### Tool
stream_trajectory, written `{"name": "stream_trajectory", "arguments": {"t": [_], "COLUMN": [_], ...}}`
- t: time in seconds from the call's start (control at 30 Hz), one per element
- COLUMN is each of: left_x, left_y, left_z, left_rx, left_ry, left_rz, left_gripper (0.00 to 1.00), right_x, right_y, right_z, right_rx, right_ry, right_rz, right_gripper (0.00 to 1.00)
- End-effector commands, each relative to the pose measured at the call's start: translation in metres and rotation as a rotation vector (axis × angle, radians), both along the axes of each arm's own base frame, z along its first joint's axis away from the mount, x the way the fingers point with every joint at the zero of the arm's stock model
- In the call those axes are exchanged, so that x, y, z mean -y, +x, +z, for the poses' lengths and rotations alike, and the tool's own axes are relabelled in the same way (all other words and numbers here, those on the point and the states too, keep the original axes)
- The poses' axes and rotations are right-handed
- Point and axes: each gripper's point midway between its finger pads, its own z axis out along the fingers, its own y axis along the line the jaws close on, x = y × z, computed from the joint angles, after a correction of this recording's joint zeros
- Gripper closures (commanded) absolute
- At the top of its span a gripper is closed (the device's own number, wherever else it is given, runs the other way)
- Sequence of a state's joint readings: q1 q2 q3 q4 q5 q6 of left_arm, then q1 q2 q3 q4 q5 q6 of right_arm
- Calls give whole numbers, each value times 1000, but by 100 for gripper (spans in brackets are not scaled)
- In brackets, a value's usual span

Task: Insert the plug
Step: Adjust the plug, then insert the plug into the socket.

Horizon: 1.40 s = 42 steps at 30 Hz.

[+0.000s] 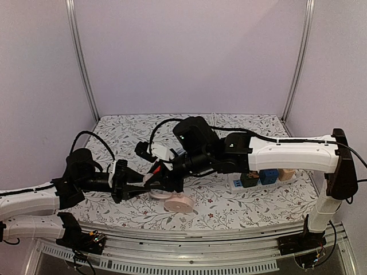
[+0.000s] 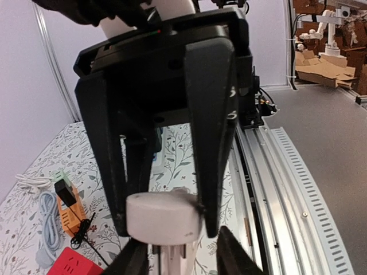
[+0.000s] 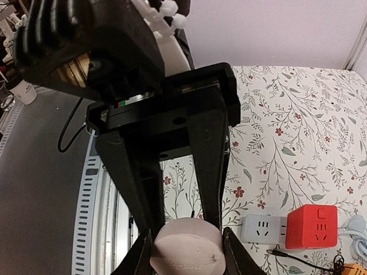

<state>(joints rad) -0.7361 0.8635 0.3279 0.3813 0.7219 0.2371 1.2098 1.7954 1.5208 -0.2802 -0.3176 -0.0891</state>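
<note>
The plug [image 3: 187,252] is a pale pink round piece with a stem and prongs below it [image 2: 172,259]. It hangs high over the table. My two grippers meet there nose to nose. The right gripper [image 3: 186,259] has its fingertips [image 3: 231,255] pressed against both sides of the round head, shut on it. In the left wrist view those right fingers [image 2: 210,172] clamp the head [image 2: 163,217]. The left gripper [image 2: 184,259] straddles the stem with a gap on one side, slightly open. The white power strip [image 3: 261,229] lies beyond, flat on the cloth.
A red cube socket [image 3: 312,226] sits beside the strip, with an orange adapter [image 2: 71,216] and a coiled grey cable [image 2: 49,226] near it. In the top view the strip [image 1: 237,184] carries blue [image 1: 268,176] and dark adapters. The metal rail [image 2: 298,189] runs along the near edge.
</note>
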Motion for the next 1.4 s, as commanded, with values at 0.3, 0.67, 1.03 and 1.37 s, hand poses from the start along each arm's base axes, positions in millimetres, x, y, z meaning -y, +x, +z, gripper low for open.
{"name": "stream_trajectory", "arguments": {"t": [0.3, 0.67, 1.03, 1.37], "left_x": [-42, -66, -106, -117], "left_y": [31, 68, 102, 110], "left_z": [4, 16, 16, 16], "left_rx": [-248, -153, -42, 7], "left_ry": [-49, -113, -114, -132], "left_rz": [323, 534, 791, 851], "left_gripper": [16, 16, 16, 15], "right_x": [96, 156, -12, -34], "right_y": [0, 16, 32, 77], "right_z": [-34, 20, -86, -135], "right_rx": [-121, -18, -55, 1], "right_ry": [-450, -493, -395, -401], "right_rz": [-284, -486, -157, -220], "right_gripper": [100, 100, 100, 100]}}
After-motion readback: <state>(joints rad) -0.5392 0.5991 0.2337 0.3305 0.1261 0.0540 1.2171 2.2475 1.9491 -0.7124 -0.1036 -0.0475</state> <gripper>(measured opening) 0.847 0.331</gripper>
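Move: The right hand holds the pink plug. The strip's free outlets lie about 12 cm ahead of it, 4 cm left and 21 cm below. The red cube on the strip is about 19 cm ahead and 3 cm left, the orange strip 25 cm ahead and 7 cm right, and the pink disc on the cord 8 cm right, roughly level, lower down. From the left hand, also at the plug, the outlets lie 12 cm ahead, straight on, 19 cm down. Swinging right about 16 cm, the right hand keeps its pinch on the plug, then sweeps back left and sinks towards the strip's outlets, ending some 14 cm lower with its fingers tipped more steeply down. The left hand opens wide, lets go of the plug and backs off forward and left, turning about 45 degrees counter-clockwise. ##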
